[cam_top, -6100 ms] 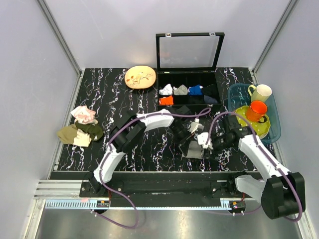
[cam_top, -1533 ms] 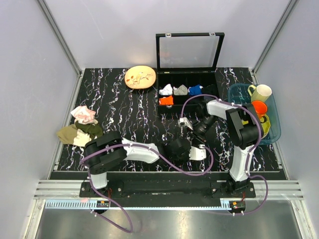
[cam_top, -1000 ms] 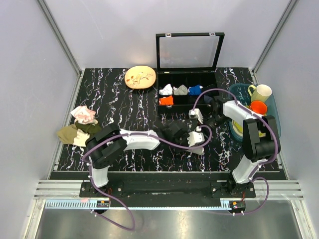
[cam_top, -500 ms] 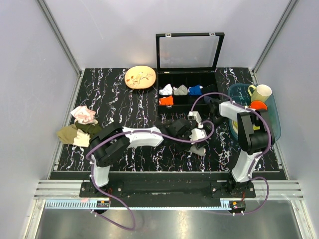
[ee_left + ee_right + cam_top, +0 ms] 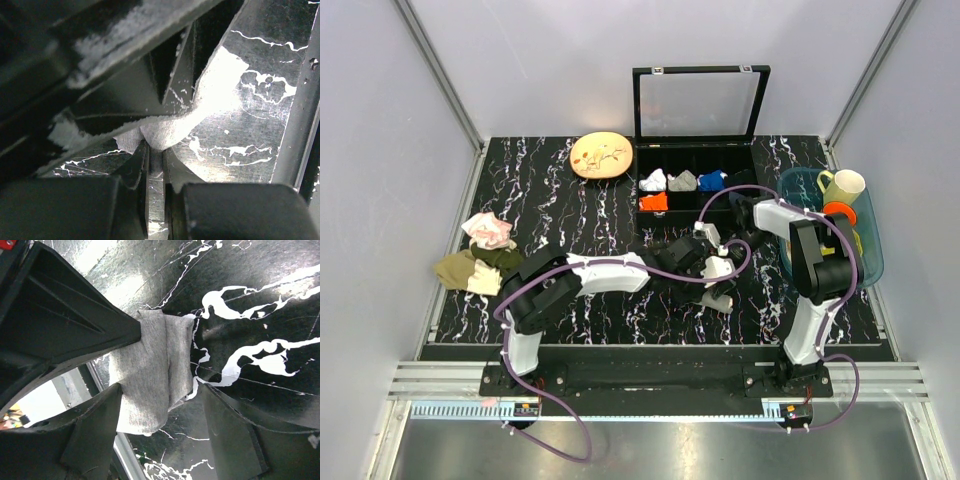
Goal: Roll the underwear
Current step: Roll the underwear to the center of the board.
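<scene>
The underwear (image 5: 150, 380) is a small grey roll of cloth, folded lengthwise over the black marbled table. My left gripper (image 5: 156, 149) is shut on one end of it, with a thin fold of grey cloth (image 5: 167, 131) pinched between the jaws. In the right wrist view a left finger (image 5: 65, 315) meets the roll from the upper left. My right gripper (image 5: 160, 440) is open and straddles the roll's loose end, its left fingertip touching the cloth. From above, both grippers (image 5: 710, 278) (image 5: 718, 250) meet just above the grey cloth (image 5: 716, 299).
An open black organiser box (image 5: 757, 165) with rolled cloths stands at the back. A tan plate (image 5: 601, 155) lies to its left. A blue basket (image 5: 872, 262) with cups stands at the right. Pink, olive and tan cloths (image 5: 480, 255) are piled at the left.
The right arm has folded in toward the box and its gripper has come over the left one, with its jaws as wide as before. The left gripper still holds the underwear.
</scene>
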Controlling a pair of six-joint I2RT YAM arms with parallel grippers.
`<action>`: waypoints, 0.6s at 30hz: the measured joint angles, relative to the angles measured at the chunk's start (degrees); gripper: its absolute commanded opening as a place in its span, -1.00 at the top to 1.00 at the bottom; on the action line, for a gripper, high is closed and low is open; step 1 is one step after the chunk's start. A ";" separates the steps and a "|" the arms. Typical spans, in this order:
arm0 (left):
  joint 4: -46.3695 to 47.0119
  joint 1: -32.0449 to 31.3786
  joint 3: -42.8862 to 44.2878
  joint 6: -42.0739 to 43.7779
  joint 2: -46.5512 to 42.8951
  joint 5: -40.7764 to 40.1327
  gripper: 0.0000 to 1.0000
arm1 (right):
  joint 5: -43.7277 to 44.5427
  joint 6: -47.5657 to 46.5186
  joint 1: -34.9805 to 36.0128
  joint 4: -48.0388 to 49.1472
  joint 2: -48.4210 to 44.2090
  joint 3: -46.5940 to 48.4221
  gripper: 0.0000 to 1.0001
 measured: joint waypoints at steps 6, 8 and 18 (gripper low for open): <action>-0.79 0.00 0.63 -0.11 0.35 0.07 1.00 | -0.39 2.10 0.98 -2.97 2.82 2.67 -0.54; -0.83 -0.02 0.63 -0.11 0.35 0.17 1.00 | 0.22 3.06 1.46 -2.84 2.82 2.75 -0.51; -1.29 0.26 0.72 -1.79 0.46 0.74 1.00 | 3.50 6.82 5.25 -1.84 2.97 2.08 0.24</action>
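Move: Just beyond the right hand's open fingertips, roughly 2 cm back, 2 cm to its left and 1 cm lower, is the grey rolled underwear. From that hand the black box's middle is some 22 cm ahead and 8 cm left, and the blue tub about 13 cm ahead and 23 cm right, both about level in height. The underwear's middle lies about 2 cm right of the left hand, 1 cm back and 1 cm below. Edging left and back by about 2 cm in all, most of it at the end, the right hand comes in on the rolled underwear with a slight sink and a tilt of some 10 degrees. Its wide fingers close to about half open, bringing both tips against the sides of the roll. The left hand stays put, still pinching the cloth with shut fingers. ##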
